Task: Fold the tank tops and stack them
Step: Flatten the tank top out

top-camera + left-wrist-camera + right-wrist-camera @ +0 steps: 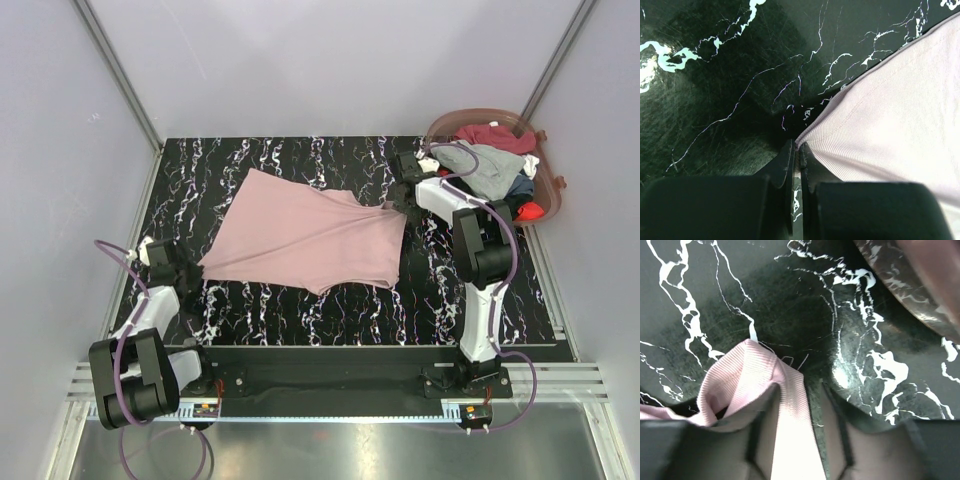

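Observation:
A dusty pink tank top (300,235) lies spread flat on the black marbled table (300,310). My left gripper (192,272) sits at its near-left corner. In the left wrist view that gripper (800,147) is shut, with the tip of the pink cloth (890,115) pinched between its fingertips. My right gripper (400,205) is low at the top's far-right corner. In the right wrist view it (801,390) stands partly open. A pink ribbed strap (740,375) runs between its fingers and drapes over the left one, with a strip of table showing beside the right finger.
A round brownish translucent basket (556,185) stands at the table's back right corner, just behind the right arm. It holds a grey top (490,165), a maroon one (495,135) and a bit of red cloth (530,211). Its rim (920,280) shows in the right wrist view.

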`<state>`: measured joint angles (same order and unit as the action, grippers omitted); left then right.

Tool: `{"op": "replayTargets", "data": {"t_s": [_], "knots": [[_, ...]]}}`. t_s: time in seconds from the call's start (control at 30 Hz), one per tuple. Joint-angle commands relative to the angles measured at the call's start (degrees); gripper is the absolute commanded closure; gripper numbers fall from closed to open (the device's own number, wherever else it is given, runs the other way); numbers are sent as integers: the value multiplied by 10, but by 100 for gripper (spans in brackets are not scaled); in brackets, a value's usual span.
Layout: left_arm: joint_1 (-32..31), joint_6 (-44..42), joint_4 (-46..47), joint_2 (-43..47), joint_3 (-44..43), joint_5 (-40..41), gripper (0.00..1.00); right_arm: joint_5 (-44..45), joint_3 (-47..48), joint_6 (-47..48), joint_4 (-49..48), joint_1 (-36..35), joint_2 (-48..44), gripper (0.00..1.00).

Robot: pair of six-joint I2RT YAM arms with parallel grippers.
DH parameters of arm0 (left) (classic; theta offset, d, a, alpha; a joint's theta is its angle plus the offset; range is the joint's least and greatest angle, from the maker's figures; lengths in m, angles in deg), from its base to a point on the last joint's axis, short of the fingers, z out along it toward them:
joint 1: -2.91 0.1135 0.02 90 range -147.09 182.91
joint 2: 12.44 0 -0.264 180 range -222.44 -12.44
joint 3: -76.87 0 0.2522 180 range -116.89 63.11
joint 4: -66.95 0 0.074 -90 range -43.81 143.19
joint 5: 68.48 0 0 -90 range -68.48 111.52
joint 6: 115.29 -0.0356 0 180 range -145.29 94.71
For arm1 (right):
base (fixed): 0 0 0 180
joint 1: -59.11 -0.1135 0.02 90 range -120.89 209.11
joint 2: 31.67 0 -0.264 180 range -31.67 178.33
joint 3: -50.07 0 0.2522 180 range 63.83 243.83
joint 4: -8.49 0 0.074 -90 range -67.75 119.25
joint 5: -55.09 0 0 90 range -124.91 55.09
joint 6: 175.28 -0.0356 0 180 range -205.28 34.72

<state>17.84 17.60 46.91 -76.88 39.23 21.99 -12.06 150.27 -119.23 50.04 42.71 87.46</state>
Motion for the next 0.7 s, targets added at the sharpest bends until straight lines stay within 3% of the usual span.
{"op": "replayTargets", "data": {"t_s": [0.0, 0.07, 0.37, 0.67], "knots": [[4, -12, 29, 9, 0, 8, 100, 48, -12, 4, 1, 6, -37, 53], [4, -14, 31, 7, 1, 7, 100, 33, -26, 10, -16, 7, -51, 49], [4, -29, 45, -22, -9, -33, 100, -63, -17, 49, -74, 7, -94, 50], [4, -33, 47, -20, -9, -37, 100, -170, 67, 53, -79, 7, -25, 41]]}}
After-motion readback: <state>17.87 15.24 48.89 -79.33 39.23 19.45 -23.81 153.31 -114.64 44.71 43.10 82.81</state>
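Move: The tank top's far right corner, crumpled up a little, lies almost between the right hand's part-open fingers, 1 cm below the hand point. The cloth's middle is about 27 cm to that hand's left and 8 cm back; the clothes basket's middle stands some 25 cm to its right and 12 cm farther out. From the left hand, still pinching the near left corner, the far right corner is about 56 cm right and 17 cm ahead. The right hand, opening wider, rises about 6 cm away from the corner, leftward and forward; the left keeps pinching. ##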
